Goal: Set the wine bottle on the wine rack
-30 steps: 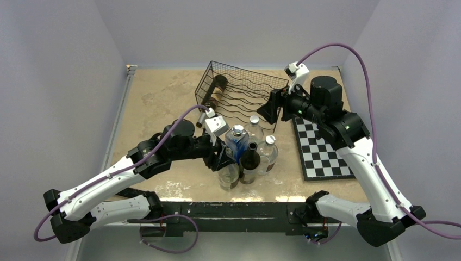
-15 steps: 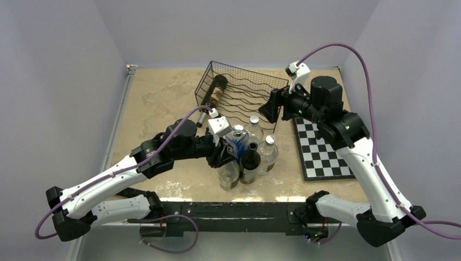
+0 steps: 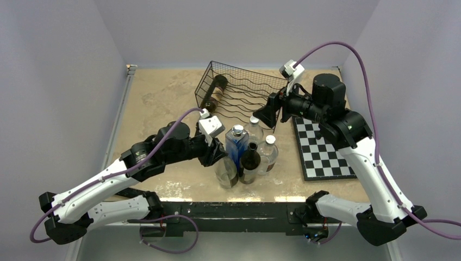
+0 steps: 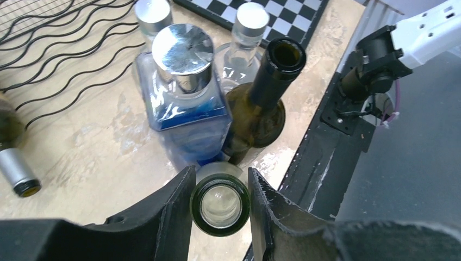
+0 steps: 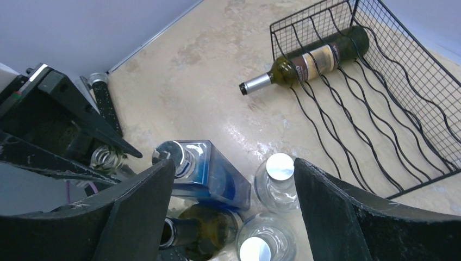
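My left gripper (image 4: 219, 209) is shut on the open neck of a clear-bodied wine bottle (image 4: 219, 205), which stands at the front left of a bottle cluster (image 3: 227, 173). The black wire wine rack (image 3: 244, 92) sits at the back centre, with a dark labelled bottle (image 5: 310, 60) lying in its leftmost cradle. My right gripper (image 5: 234, 212) hangs open above the cluster, just in front of the rack's right end (image 3: 269, 111), with nothing between its fingers.
Tight against the held bottle stand a blue square bottle (image 3: 237, 142), an open dark olive bottle (image 3: 250, 160) and two clear capped bottles (image 3: 253, 126) (image 3: 268, 149). A chessboard (image 3: 321, 149) lies at the right. The table's front edge (image 4: 321, 141) is close in front of the cluster.
My left gripper closed onto the clear bottle's neck and the left arm shifted slightly left. The right gripper tilted and moved a little left above the cluster.
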`<move>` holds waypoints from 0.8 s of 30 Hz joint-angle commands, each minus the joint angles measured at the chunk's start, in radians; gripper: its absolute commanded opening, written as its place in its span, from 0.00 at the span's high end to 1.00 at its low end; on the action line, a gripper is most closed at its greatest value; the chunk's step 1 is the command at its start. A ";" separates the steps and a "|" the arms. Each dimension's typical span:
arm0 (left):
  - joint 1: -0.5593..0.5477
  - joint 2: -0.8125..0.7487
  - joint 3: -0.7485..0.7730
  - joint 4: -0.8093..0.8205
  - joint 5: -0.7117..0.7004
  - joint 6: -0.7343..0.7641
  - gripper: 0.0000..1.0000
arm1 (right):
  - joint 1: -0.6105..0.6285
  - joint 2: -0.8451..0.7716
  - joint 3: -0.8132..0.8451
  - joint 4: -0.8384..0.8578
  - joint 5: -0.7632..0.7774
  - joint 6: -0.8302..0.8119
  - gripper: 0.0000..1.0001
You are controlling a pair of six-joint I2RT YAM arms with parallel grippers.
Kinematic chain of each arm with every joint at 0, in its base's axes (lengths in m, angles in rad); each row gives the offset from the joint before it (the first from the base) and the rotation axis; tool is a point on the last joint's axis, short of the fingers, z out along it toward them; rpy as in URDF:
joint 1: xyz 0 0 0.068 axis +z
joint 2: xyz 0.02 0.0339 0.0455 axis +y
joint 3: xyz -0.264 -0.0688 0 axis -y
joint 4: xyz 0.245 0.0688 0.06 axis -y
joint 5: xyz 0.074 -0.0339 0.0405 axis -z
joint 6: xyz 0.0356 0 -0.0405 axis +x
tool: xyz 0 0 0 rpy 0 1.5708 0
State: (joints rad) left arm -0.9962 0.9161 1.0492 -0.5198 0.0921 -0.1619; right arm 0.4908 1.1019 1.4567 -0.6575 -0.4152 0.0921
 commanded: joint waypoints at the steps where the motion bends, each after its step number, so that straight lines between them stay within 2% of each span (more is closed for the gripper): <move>1: -0.001 -0.024 0.086 -0.044 -0.138 0.041 1.00 | 0.016 0.010 0.065 0.075 -0.052 -0.010 0.15; 8: -0.001 -0.016 0.156 -0.098 -0.261 0.010 1.00 | 0.035 0.033 0.091 0.100 -0.055 -0.004 0.15; 14: -0.001 -0.001 0.193 -0.127 -0.289 -0.008 1.00 | 0.039 0.038 0.099 0.112 -0.038 0.001 0.15; 20: 0.000 0.012 0.247 -0.162 -0.436 -0.031 1.00 | 0.048 0.038 0.106 0.126 -0.063 -0.009 0.14; 24: 0.013 0.055 0.337 -0.224 -0.516 -0.054 1.00 | 0.069 0.040 0.118 0.152 -0.095 -0.027 0.12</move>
State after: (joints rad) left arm -0.9951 0.9638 1.2285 -0.8288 -0.2817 -0.1902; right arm 0.5388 1.1454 1.5204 -0.5842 -0.4614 0.0898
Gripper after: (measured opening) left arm 0.423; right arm 0.872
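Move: The left hand already holds the clear bottle by its neck; the wine rack's middle lies roughly 34 cm ahead, 10 cm right and 20 cm below it. The blue bottle stands about 7 cm ahead and 6 cm right, the dark bottle some 3 cm ahead and 10 cm right, middles about 13 cm below. From the right hand the rack is around 22 cm ahead, 8 cm left and 28 cm below. Left hand keeps gripping the clear bottle, carrying it about 7 cm left-forward, turning counter-clockwise; right rises 3 cm. ##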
